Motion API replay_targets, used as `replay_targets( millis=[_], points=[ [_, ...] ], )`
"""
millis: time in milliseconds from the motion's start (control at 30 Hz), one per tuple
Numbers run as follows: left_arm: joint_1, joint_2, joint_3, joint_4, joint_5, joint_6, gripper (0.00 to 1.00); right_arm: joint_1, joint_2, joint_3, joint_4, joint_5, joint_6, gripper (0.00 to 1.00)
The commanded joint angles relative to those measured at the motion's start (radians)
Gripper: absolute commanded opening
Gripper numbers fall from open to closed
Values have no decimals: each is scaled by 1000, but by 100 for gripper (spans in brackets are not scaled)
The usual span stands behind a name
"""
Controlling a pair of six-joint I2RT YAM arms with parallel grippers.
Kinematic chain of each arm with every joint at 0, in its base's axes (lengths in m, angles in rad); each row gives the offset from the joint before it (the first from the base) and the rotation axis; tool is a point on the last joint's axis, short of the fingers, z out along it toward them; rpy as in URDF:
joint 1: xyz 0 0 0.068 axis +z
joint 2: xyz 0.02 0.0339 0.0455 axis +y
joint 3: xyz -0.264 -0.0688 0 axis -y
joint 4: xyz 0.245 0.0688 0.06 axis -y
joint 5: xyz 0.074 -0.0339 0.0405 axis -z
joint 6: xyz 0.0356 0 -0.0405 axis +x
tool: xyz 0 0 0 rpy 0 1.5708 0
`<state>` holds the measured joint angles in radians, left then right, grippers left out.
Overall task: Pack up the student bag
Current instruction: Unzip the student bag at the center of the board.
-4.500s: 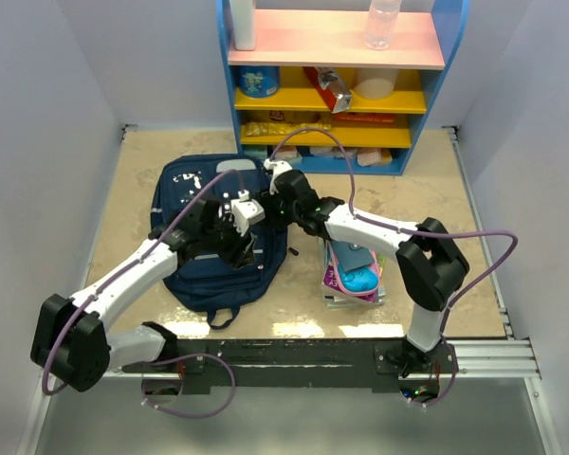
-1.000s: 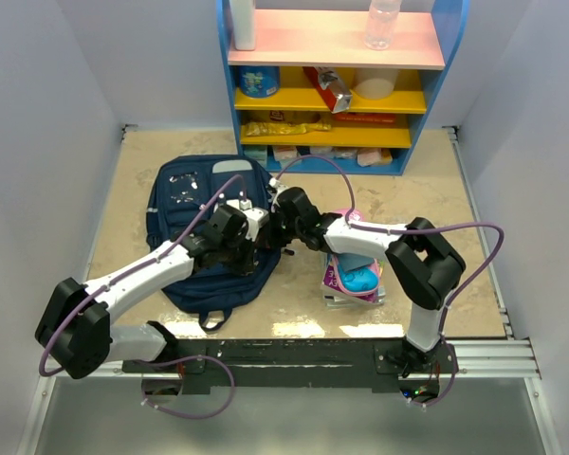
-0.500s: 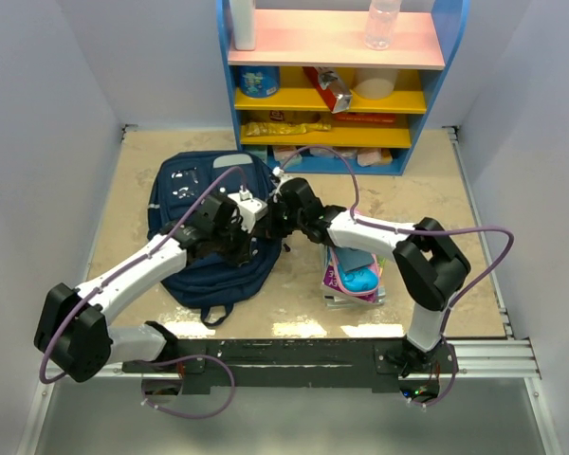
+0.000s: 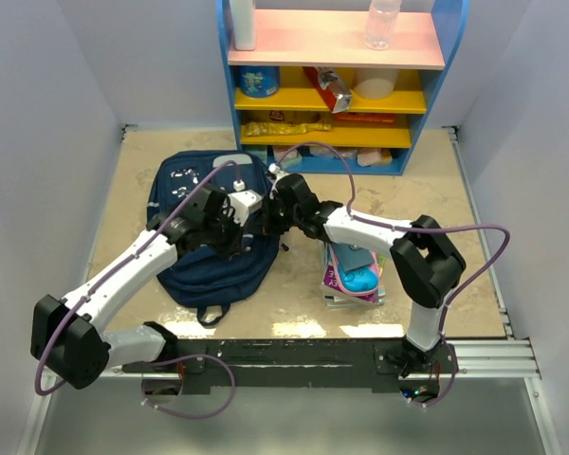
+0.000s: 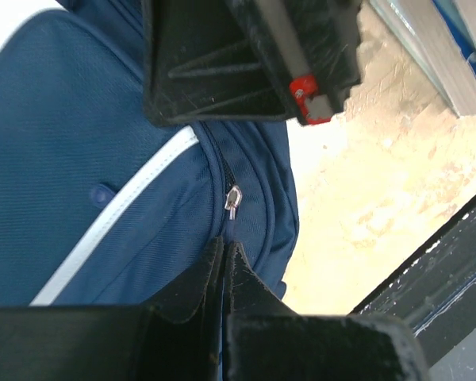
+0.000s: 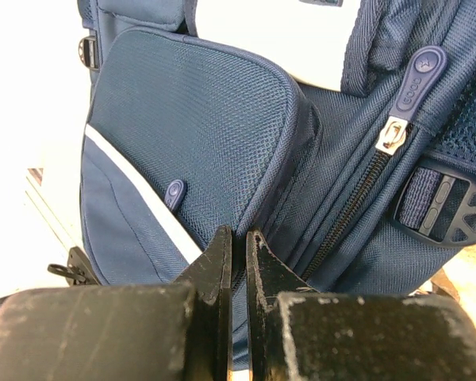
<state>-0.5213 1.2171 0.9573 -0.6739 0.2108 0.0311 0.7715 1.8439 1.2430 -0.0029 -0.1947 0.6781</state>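
Note:
The student bag [image 4: 194, 270], navy with a light stripe, lies flat on the table left of centre. Both grippers meet at its right edge. My left gripper [image 4: 251, 216] is shut on the blue pull hanging from a silver zipper slider [image 5: 232, 198]; its jaws [image 5: 224, 242] press together just below the slider. My right gripper [image 4: 271, 216] is shut on a fold of the bag's fabric [image 6: 198, 119] at the seam of the front pocket, its jaws [image 6: 238, 236] nearly touching. The right gripper's body [image 5: 254, 55] hangs close above in the left wrist view.
A second zipper with a blue pull [image 6: 393, 133] runs along the bag beside a grey buckle [image 6: 452, 214]. A stack of books with a pink pencil case [image 4: 353, 270] lies right of the bag. A blue shelf unit [image 4: 332, 85] with supplies stands at the back.
Both grippers have moved a little away from the bases, toward the shelf, still gripping. The bag's right edge has shifted with them and its front has bulged.

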Motion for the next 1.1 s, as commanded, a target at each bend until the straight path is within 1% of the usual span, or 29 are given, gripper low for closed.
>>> replay_targets(
  millis=[0, 200, 367, 433, 467, 500, 567, 600, 733, 967, 1067],
  points=[
    [24, -16, 116, -153, -62, 44, 0, -78, 38, 50, -72, 228, -84, 0],
    [4, -24, 159, -200, -88, 90, 0, -92, 26, 61, -98, 288, -98, 0],
    [4, 2, 202, -260, -106, 165, 0, -135, 8, 67, -106, 293, -103, 0],
    [4, 41, 213, -306, -151, 216, 0, -143, 5, 76, -115, 294, -109, 0],
    [4, 54, 207, -363, -168, 237, 0, -149, 6, 81, -117, 293, -110, 0],
    [4, 74, 199, -381, -207, 275, 0, -152, 5, 84, -118, 293, -112, 0],
    [4, 71, 151, -415, -244, 306, 0, -152, 12, 95, -121, 287, -118, 0],
    [6, 44, 134, -417, -267, 331, 0, -152, 14, 98, -124, 285, -120, 0],
    [9, -43, 51, -385, -338, 377, 0, -152, 15, 99, -129, 287, -121, 0],
    [58, -157, -101, -377, -415, 428, 0, -158, 2, 104, -141, 296, -132, 0],
    [84, -205, -140, -357, -467, 466, 0, -158, -6, 104, -141, 285, -132, 0]
  ],
)
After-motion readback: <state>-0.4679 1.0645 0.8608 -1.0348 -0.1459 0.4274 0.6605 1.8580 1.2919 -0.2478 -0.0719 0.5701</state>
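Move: The left gripper is shut on the zipper pull; its slider sits about 2 cm ahead and 2 cm right of it, 1 cm lower. The white strip's middle lies roughly 5 cm ahead and 4 cm left, 3 cm lower; the handle loop is some 14 cm back, 5 cm left and 10 cm below. From the right gripper, shut on the pocket edge, the slider is about 6 cm back and 8 cm left, level in height. Haul the left gripper off leftward: ease it up about 2 cm first, then sweep it some 13 cm left and 5 cm back, sinking, past the bag's near-left side, rolling the wrist about 30 degrees so the fingers stop leaning right. Keep it shut, though the pull leaves its fingers. Keep the right grip on the pocket edge, drawing it right with some forward and down. ##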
